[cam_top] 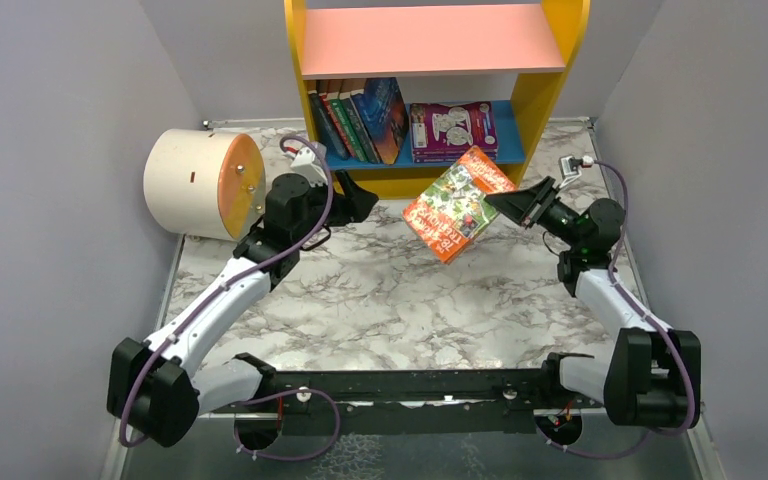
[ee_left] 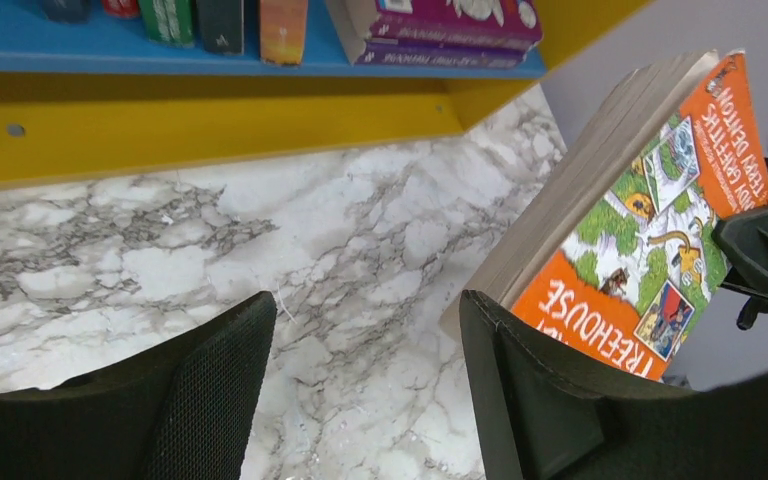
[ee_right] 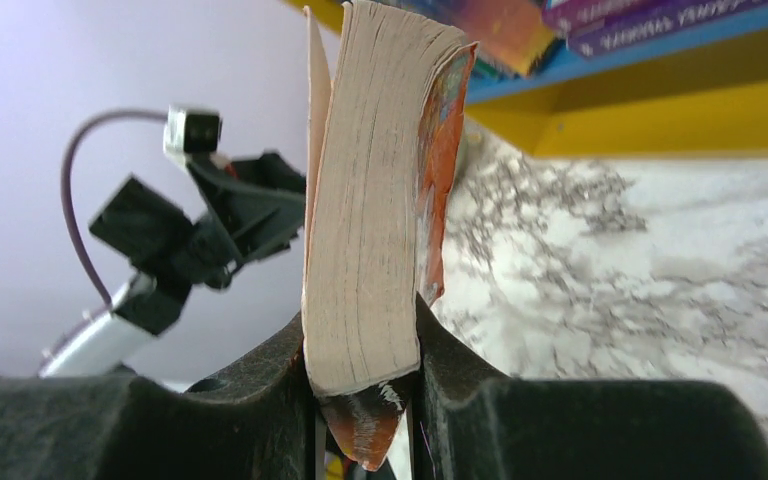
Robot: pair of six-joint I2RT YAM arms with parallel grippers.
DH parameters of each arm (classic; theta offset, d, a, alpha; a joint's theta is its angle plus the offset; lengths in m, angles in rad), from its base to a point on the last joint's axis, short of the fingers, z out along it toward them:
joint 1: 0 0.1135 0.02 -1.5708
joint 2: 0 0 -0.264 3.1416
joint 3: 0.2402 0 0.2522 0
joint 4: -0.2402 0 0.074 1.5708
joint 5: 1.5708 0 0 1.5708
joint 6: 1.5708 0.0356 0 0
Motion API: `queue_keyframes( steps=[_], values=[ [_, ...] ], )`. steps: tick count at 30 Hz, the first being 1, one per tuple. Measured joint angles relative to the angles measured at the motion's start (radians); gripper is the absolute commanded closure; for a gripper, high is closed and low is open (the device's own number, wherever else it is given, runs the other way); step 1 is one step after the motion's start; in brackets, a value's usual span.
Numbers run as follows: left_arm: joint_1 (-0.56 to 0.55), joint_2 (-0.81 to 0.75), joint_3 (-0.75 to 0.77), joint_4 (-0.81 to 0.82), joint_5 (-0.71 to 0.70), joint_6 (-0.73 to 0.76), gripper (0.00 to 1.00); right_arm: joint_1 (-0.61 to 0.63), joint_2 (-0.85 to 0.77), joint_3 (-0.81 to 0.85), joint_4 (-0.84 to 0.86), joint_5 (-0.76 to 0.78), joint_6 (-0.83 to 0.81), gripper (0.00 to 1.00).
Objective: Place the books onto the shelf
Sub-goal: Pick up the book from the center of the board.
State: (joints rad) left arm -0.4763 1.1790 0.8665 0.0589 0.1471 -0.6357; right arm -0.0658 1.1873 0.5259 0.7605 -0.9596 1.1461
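My right gripper (cam_top: 508, 204) is shut on an orange book (cam_top: 457, 205) with a green cartoon cover and holds it tilted above the marble table, in front of the shelf (cam_top: 563, 90). In the right wrist view its page edge (ee_right: 365, 200) stands clamped between the jaws of the gripper (ee_right: 362, 370). My left gripper (cam_top: 362, 198) hangs open and empty by the shelf's yellow base (ee_left: 210, 120), left of the orange book (ee_left: 650, 230), not touching it. On the blue lower board (cam_top: 508, 152), several books (cam_top: 355, 120) lean at the left and purple ones (cam_top: 452, 130) lie flat.
A cream cylinder with an orange end (cam_top: 203, 183) lies left of the shelf, close behind my left arm. Grey walls close in on both sides. The pink upper board (cam_top: 430, 40) holds nothing. Bare marble tabletop (cam_top: 380, 300) stretches between the arms.
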Motion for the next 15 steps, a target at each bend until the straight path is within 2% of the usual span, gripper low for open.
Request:
queue_keyframes(
  steps=[6, 15],
  values=[
    [0.000, -0.097, 0.000, -0.024, -0.037, -0.008, 0.39, -0.001, 0.013, 0.027, 0.060, 0.155, 0.165, 0.99],
    [0.000, -0.121, -0.018, -0.034, -0.036, -0.035, 0.39, -0.001, 0.164, 0.054, 0.229, 0.312, 0.358, 0.99]
  ],
)
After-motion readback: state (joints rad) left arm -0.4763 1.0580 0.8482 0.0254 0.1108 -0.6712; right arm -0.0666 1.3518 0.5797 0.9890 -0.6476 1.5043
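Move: The orange book is already in my right fingers. Where it seems to be going, the purple book stack on the blue shelf, lies about 21 cm ahead of my right hand, 6 cm to its left and 10 cm below. The leaning blue book stands some 15 cm left of that stack, and the shelf's yellow right side some 15 cm right of it. From my empty left hand the stack is roughly 19 cm ahead, 19 cm right and 10 cm lower. Keeping my pinch on the orange book's right end, I carry it forward about 7 cm towards the purple stack, with my right hand drifting some 3 cm right and 3 cm up. As it goes, I swing the fingers clockwise and roll them so they tip up, some 20-odd degrees in all. My left hand, already open and off the book, rises about 3 cm and eases slightly back and left. ##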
